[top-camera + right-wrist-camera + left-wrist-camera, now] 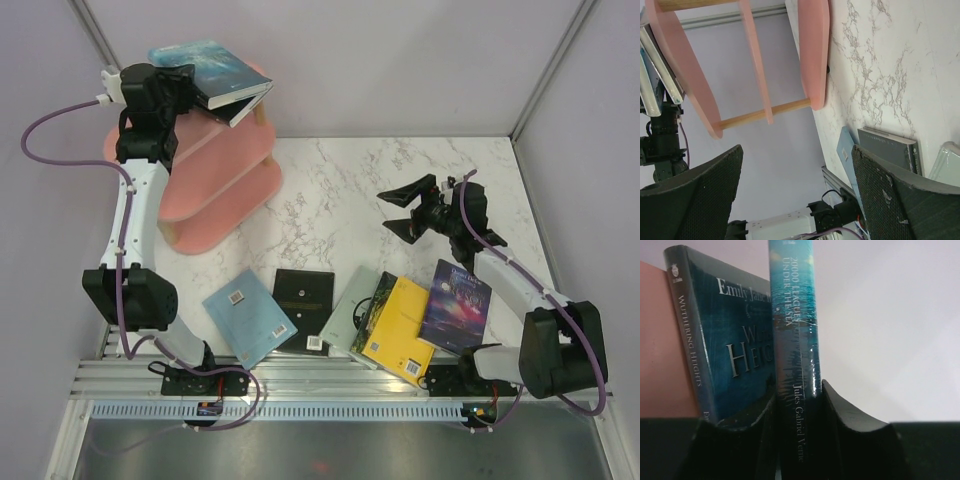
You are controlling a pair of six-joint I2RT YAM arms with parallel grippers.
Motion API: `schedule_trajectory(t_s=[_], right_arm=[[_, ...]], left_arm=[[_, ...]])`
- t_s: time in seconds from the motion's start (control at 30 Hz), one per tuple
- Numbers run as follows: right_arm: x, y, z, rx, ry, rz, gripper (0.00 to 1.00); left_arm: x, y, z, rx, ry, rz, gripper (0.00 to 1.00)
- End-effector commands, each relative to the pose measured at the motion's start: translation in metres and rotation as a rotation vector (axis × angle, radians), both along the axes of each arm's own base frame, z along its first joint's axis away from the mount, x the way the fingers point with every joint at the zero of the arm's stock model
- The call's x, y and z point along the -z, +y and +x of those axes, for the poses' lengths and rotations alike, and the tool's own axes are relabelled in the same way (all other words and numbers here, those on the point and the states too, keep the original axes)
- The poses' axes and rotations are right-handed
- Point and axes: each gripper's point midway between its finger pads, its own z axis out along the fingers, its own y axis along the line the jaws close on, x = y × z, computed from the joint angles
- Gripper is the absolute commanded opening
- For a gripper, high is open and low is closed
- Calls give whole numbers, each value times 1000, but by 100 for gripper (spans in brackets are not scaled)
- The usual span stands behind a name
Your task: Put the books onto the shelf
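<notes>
The pink three-tier shelf (220, 190) stands at the back left. My left gripper (190, 90) is up at its top board and opening around the spine of a teal book (792, 315). That book lies just above a dark blue book (735, 330), which rests against the pink board (660, 340). Both show on the shelf top (232, 85). My right gripper (415, 210) hovers open over the marble table, nothing between its fingers (875, 190). On the table lie a pale blue book (250, 315), a black one (303, 295), a grey-green one (352, 315), a yellow one (400, 335) and a purple galaxy one (455, 305).
The loose books lie in a row along the near edge, just ahead of the arm bases. Grey walls close in the marble table (400, 170) on three sides. In the right wrist view the shelf (815, 50), the pale blue book (845, 145) and the black book (887, 150) show.
</notes>
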Motion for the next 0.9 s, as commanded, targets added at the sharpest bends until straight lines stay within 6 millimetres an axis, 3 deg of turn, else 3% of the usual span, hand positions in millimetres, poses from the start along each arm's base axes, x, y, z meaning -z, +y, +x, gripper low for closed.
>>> schedule_trajectory(t_s=[0.0,0.03,0.13,0.2,0.33,0.5,0.53,0.7,0.8,0.83,0.87], right_arm=[[-22,5,7,-11,-66,28,92],[-22,4,8,-8,-66,27,92],[-18,4,8,-5,-61,24,92],[-16,4,8,-3,-59,25,92],[-12,2,9,5,-53,21,92],[-9,2,11,9,-51,12,92],[-8,2,11,9,-50,9,92],[-4,2,14,11,-47,-6,92],[-1,1,17,-15,-63,-95,92],[-19,8,23,-32,-115,-131,92],[-9,12,17,-93,-119,-233,92]], left_arm=[[-66,0,-31,-10,-148,36,40],[-67,2,-34,-17,-140,56,42],[-58,7,-43,-43,-80,95,66],[-53,9,-47,-43,-47,125,74],[-40,9,-58,-30,22,185,83],[-45,16,-75,-46,51,311,90],[-48,20,-79,-64,56,330,100],[-53,26,-92,-76,70,436,100],[-63,19,-100,-27,47,518,100],[-65,12,-103,16,32,535,100],[-71,8,-113,35,12,550,100]])
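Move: Gripping 20,000 Leagues Under the Sea by its spine over the shelf top, the left hand has that book's middle about 3 cm ahead and 3 cm right, at its own height. Wuthering Heights, the place to lay it, is centred about 3 cm ahead, 5 cm right and 4 cm below; the shelf top's middle lies some 5 cm back, 2 cm left and 8 cm down. From the right hand, Wuthering Heights is roughly 21 cm ahead, 35 cm left and 20 cm higher. Sinking a centimetre or so as its fingers begin to part, the left hand lets go of the spine of 20,000 Leagues above Wuthering Heights and draws back towards the base about 8 cm, fingers spreading fully. It then climbs as it backs clear, about 5 cm above its lowest point, while the wrist rolls some 25 degrees, left side rising. ##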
